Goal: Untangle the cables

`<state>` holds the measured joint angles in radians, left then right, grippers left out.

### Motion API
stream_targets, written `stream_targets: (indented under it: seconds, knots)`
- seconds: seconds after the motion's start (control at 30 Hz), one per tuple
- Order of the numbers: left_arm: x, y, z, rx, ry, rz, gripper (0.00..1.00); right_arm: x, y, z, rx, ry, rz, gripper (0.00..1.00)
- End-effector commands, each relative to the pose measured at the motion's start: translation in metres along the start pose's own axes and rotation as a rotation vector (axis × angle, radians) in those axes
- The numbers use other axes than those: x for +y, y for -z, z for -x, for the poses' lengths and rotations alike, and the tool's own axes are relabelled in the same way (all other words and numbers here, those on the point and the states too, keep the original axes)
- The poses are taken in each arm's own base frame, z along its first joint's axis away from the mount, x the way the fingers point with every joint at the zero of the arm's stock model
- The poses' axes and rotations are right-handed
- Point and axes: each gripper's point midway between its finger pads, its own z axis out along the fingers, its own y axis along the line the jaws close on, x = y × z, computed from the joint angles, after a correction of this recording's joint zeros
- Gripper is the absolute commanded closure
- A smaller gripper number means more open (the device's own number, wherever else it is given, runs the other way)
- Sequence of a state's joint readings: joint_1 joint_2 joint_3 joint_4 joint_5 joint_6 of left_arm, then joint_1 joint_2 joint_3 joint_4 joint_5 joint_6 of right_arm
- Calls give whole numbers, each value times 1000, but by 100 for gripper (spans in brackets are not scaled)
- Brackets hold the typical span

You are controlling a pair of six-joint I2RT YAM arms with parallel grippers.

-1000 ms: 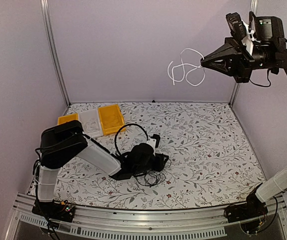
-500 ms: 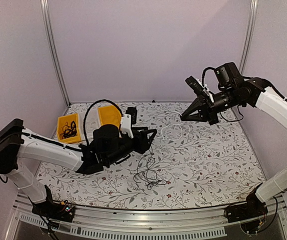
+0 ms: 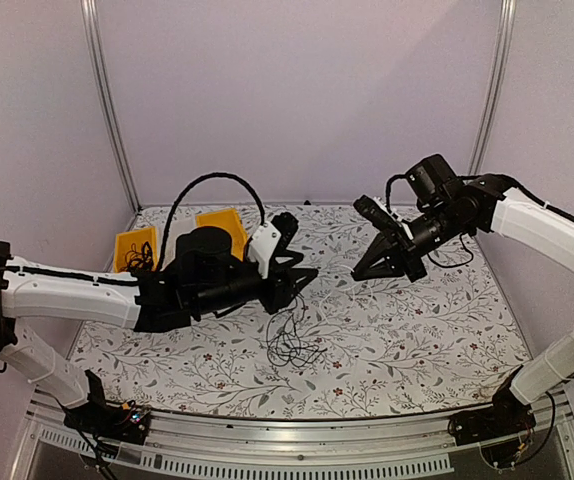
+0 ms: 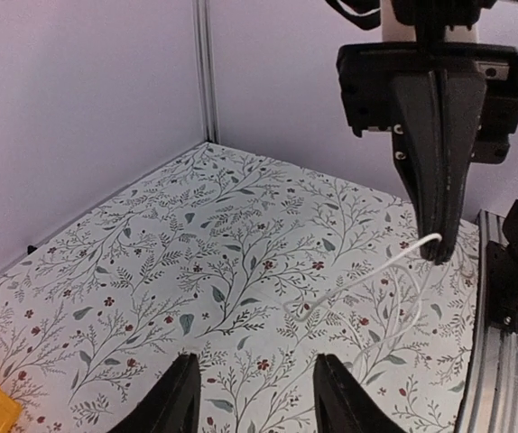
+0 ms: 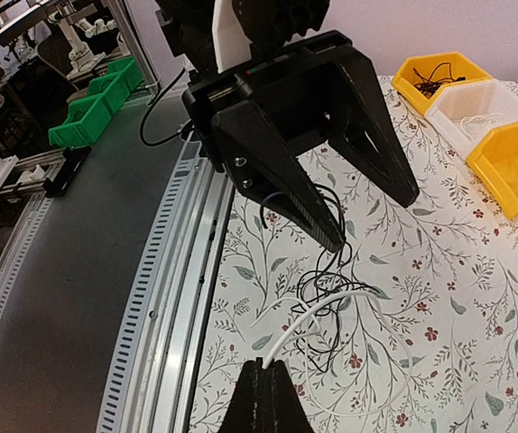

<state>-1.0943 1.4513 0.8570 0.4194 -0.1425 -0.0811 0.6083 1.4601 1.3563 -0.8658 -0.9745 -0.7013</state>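
A loose tangle of thin black cables (image 3: pixel 293 347) lies on the flowered table (image 3: pixel 427 330) and also shows in the right wrist view as black cables (image 5: pixel 329 302). My left gripper (image 3: pixel 304 283) hovers well above it, open, its fingers (image 4: pixel 180 399) wide apart. One black strand hangs from a left finger (image 5: pixel 318 221) down to the tangle. My right gripper (image 3: pixel 358 276) is shut on a white cable (image 5: pixel 331 307). The white cable (image 4: pixel 360 285) hangs from the right gripper (image 4: pixel 438 254) in the air. The two grippers face each other closely.
At the back left stand a yellow bin (image 3: pixel 133 250) holding black wires and another yellow bin (image 3: pixel 219 220). In the right wrist view a white bin (image 5: pixel 478 105) sits between them. A metal rail (image 3: pixel 287 440) borders the near edge.
My right arm has come down from high near the back wall but is still well above the table with the white cable. My left gripper has lifted off the tangle, moved slightly left, and opened wider.
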Motion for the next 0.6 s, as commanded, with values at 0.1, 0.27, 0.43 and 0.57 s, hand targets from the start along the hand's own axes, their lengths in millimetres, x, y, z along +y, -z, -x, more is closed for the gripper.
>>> stream_targets:
  seconds: [0.1, 0.27, 0.43, 0.57]
  knots:
    - [-27, 19, -66, 279, 109, -173, 55, 9, -4, -3, 25, 28, 28, 100]
    - [-9, 56, -179, 810, 101, -16, 53, 7, -6, -11, 47, 30, 22, 100]
    - [-57, 71, -66, 452, 192, -284, 41, 2, -12, -12, 41, 15, 45, 100]
    - [-14, 92, 13, 94, 230, -139, 30, -2, -15, -9, 37, 8, 59, 100]
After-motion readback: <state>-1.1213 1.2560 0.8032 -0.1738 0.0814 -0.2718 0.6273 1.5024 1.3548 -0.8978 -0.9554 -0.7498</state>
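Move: The black cable tangle lies on the table some 24 cm below the left hand, about 2 cm back and 3 cm to its left, with a strand rising from the tangle to that hand's fingers. The white cable hangs from the right hand's fingers, about 9 cm to the right of the left hand, 2 cm back and 4 cm below it. From the right hand, the black tangle lies about 11 cm left, 1 cm ahead and 26 cm down. The left hand, its fingers still parted with the black strand draped over one of them, draws back away from the right hand and whips down some 14 cm, drifting left and tilting about 30 degrees so the fingers tip lower. It then jerks back up 6 or 7 cm, still pulling back to about 8 cm in all, and spreads its fingers wider, while the right hand keeps its pinch on the white cable and sinks about 2 cm. ##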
